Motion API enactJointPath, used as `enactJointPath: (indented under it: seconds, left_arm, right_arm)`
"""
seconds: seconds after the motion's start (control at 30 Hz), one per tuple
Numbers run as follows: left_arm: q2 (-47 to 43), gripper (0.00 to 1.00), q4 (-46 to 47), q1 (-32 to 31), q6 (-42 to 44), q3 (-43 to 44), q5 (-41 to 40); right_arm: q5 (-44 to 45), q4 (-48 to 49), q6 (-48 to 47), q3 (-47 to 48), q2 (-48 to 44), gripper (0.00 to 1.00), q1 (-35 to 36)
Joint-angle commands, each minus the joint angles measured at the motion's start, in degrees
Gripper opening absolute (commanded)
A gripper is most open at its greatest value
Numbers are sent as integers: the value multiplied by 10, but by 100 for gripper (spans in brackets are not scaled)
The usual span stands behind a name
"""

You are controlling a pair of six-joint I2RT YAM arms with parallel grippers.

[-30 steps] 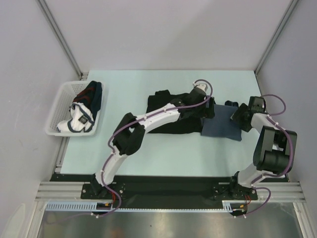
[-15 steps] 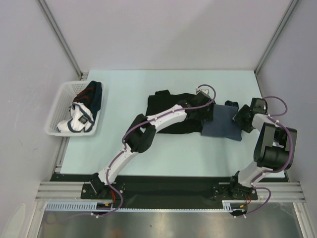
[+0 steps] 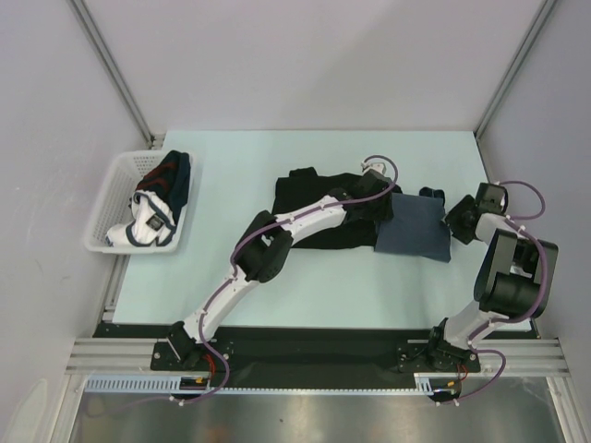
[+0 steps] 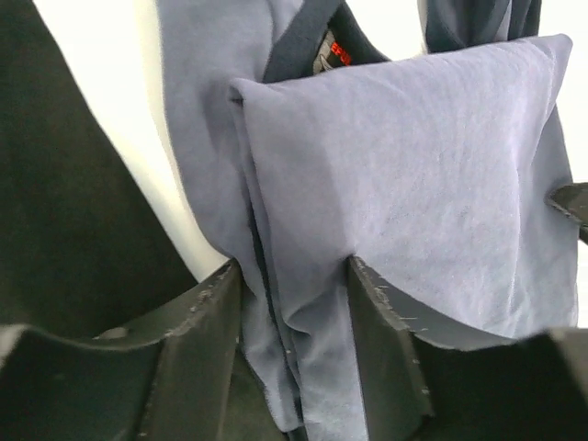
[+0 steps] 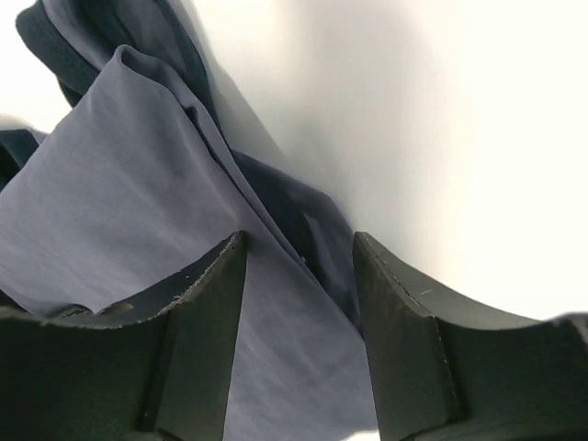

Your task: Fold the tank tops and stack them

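Note:
The slate blue-grey tank top (image 3: 414,233) lies folded into a small rectangle right of centre on the table. The black tank top (image 3: 314,208) lies just left of it, partly under my left arm. My left gripper (image 3: 388,210) is at the blue top's left edge. In the left wrist view its jaws (image 4: 294,276) stand apart, with a bunched fold of the blue cloth (image 4: 413,165) between them and black cloth (image 4: 73,184) at the left. My right gripper (image 3: 451,224) is at the top's right edge. Its jaws (image 5: 299,248) stand apart astride the blue cloth (image 5: 119,202).
A white basket (image 3: 109,198) stands at the table's left edge with several dark and white garments (image 3: 157,203) heaped in it. The table's back and right edges meet grey walls.
Both grippers' jaws have narrowed. My left gripper came down onto the blue top's left edge. My right gripper shifted slightly right along its right edge.

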Motion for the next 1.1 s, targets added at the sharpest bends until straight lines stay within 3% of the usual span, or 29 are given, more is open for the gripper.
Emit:
enactJointPath:
  seconds: [0.0,0.27,0.4,0.43,0.5,0.57,0.63,0.87,1.07]
  left_arm:
    - [-19,54,16,17,-12,-37,13]
    - [-12,42,20,21,-6,-17,43]
    - [16,45,16,20,-19,3,54]
    - [20,43,15,19,-20,6,55]
    - [33,29,14,14,-23,19,60]
    - [42,18,6,14,-27,35,62]
    - [46,0,6,13,-29,36,65]
    - [-5,0,13,13,-15,28,71]
    - [-100,0,0,-2,5,-14,38]
  right_arm:
    - [-42,33,8,7,27,54,-4]
    - [-72,55,17,18,97,48,-3]
    - [-4,25,0,36,106,44,23]
    - [7,18,-4,44,107,37,35]
    - [36,5,-11,51,107,33,46]
    - [36,-2,-14,58,110,19,52]
    - [25,-6,-13,60,106,0,52]
    - [-6,-54,-18,93,10,0,68]
    - [-32,-96,-21,109,-60,0,73]
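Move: The blue-grey tank top's middle lies about 8 cm to the right and 4 cm back of the left hand, barely below it, and about 11 cm left, 1 cm back and 2 cm below the right hand; each open gripper straddles its near side edge. The folded black tank top's middle is some 16 cm left of the left hand, level with it. The right-hand strap bundle lies about 8 cm ahead and 5 cm left of the right hand. Hold the left gripper almost still and close it fully on the blue-grey tank top's left edge, while working the right gripper about 4 cm forward along the right edge, some 2 cm left and down, and pinching that edge shut. Then raise the right hand about 6 cm, drifting 2 cm left; start the left hand up only about 1 cm. ##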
